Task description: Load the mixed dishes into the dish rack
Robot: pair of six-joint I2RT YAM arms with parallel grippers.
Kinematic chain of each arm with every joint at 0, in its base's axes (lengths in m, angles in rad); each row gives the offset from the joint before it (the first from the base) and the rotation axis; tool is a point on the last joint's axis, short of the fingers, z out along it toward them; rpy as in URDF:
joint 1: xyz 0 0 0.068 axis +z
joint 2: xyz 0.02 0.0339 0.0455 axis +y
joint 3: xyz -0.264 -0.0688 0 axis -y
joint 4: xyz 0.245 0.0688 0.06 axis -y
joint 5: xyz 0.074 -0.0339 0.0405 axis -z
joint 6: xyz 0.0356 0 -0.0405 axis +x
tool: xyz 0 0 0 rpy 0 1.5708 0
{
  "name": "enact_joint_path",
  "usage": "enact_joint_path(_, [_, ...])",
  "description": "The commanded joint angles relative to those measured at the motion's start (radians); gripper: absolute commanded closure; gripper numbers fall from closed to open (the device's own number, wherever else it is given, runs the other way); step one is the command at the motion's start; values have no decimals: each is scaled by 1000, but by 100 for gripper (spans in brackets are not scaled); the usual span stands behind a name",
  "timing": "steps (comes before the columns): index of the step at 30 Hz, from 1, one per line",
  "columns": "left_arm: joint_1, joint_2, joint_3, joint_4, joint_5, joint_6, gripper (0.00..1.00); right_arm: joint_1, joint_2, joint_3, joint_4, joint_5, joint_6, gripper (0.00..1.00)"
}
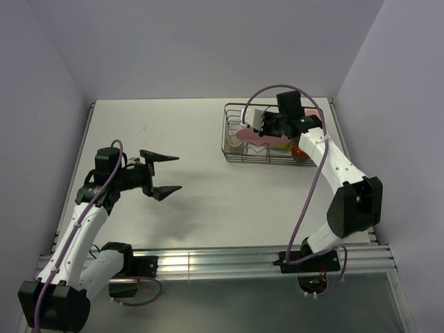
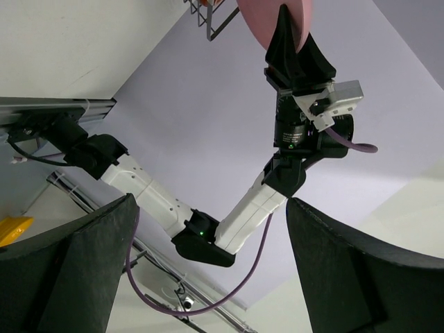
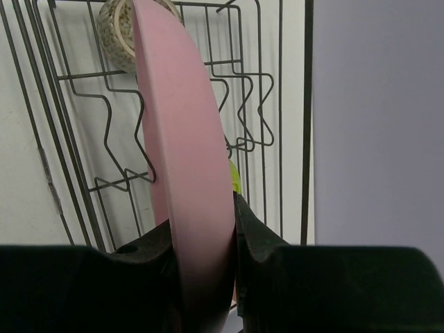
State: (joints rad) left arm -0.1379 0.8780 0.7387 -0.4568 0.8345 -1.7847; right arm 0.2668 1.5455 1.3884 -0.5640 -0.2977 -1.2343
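The black wire dish rack [image 1: 232, 154] stands at the far right of the table. My right gripper [image 1: 266, 126] hovers over it, shut on the rim of the big pink plate [image 1: 245, 132]. In the right wrist view the plate [image 3: 182, 152] stands on edge between the fingers [image 3: 258, 236], over the rack's wire prongs [image 3: 104, 114]. A speckled beige cup [image 3: 113, 29] sits in the rack's left end [image 1: 236, 143]. A yellow-green bowl [image 1: 283, 145] and a dark red mug [image 1: 300, 152] lie at its right end. My left gripper [image 1: 166, 174] is open and empty, well left of the rack.
The left wrist view looks across at the right arm [image 2: 243, 215] and the plate [image 2: 267, 17] it holds. Purple walls close in the table on three sides. A metal rail [image 1: 222, 260] runs along the near edge.
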Motion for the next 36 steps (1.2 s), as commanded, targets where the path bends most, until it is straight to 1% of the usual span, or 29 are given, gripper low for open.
enact_joint_path(1, [9, -1, -5, 32, 32, 5, 5, 11, 22, 34, 73, 25, 33, 100])
enact_joint_path(10, [24, 13, -2, 43, 40, 10, 5, 12, 60, 37, 105, 19, 68, 100])
enact_joint_path(18, [32, 24, 4, 43, 46, 15, 5, 9, 84, 3, 144, 35, 76, 100])
enact_joint_path(19, [32, 26, 5, 43, 46, 15, 5, 6, 84, 0, 150, 35, 78, 99])
enact_joint_path(20, [34, 27, 7, 43, 46, 15, 5, 5, 84, -12, 159, 35, 84, 95])
enact_joint_path(21, [34, 30, 10, 43, 46, 16, 5, 5, 82, -18, 177, 35, 87, 86])
enact_joint_path(24, [34, 39, 21, 32, 44, 28, 4, 2, 73, -46, 216, 31, 99, 74])
enact_joint_path(26, [35, 42, 25, 29, 43, 31, 4, -1, 70, -58, 228, 31, 107, 70])
enact_joint_path(28, [35, 47, 28, 32, 41, 31, 4, -1, 65, -63, 243, 31, 111, 61])
enact_joint_path(29, [35, 49, 33, 32, 40, 33, 4, -1, 64, -71, 262, 32, 117, 48])
enact_joint_path(31, [35, 52, 36, 30, 37, 37, 4, -1, 58, -75, 274, 32, 124, 42])
enact_joint_path(32, [35, 53, 40, 24, 35, 41, 4, -1, 54, -77, 280, 29, 130, 37])
enact_joint_path(33, [35, 55, 42, 21, 34, 44, 4, -1, 50, -80, 289, 28, 133, 20])
enact_joint_path(34, [35, 53, 44, 21, 34, 45, 3, -1, 39, -81, 294, 25, 139, 9])
enact_joint_path(35, [35, 53, 44, 20, 34, 45, 3, -1, 34, -81, 297, 13, 142, 2])
enact_joint_path(36, [35, 53, 44, 18, 32, 45, 3, -1, 24, -81, 302, 11, 144, 0])
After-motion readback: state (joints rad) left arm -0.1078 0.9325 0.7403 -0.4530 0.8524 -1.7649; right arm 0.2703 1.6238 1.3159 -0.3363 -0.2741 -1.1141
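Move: The right gripper holds the pink plate by its upper rim above the rack's divider slot, whose middle is about 12 cm below, 4 cm to the left and 3 cm farther out. The speckled cup is about 12 cm left and 1 cm out. The green bowl is some 6 cm right and 2 cm out, the orange mug 12 cm right and 1 cm nearer. From the left hand the slot is roughly 24 cm ahead, 29 cm right and 16 cm below. Keep the right gripper's pinch on the pink plate and lower it about 4 cm into the wire dividers, easing a little over 1 cm forward as you go. Then spread the fingers wide to let go of the rim, and start drawing the hand forward and up, some 2 cm. ##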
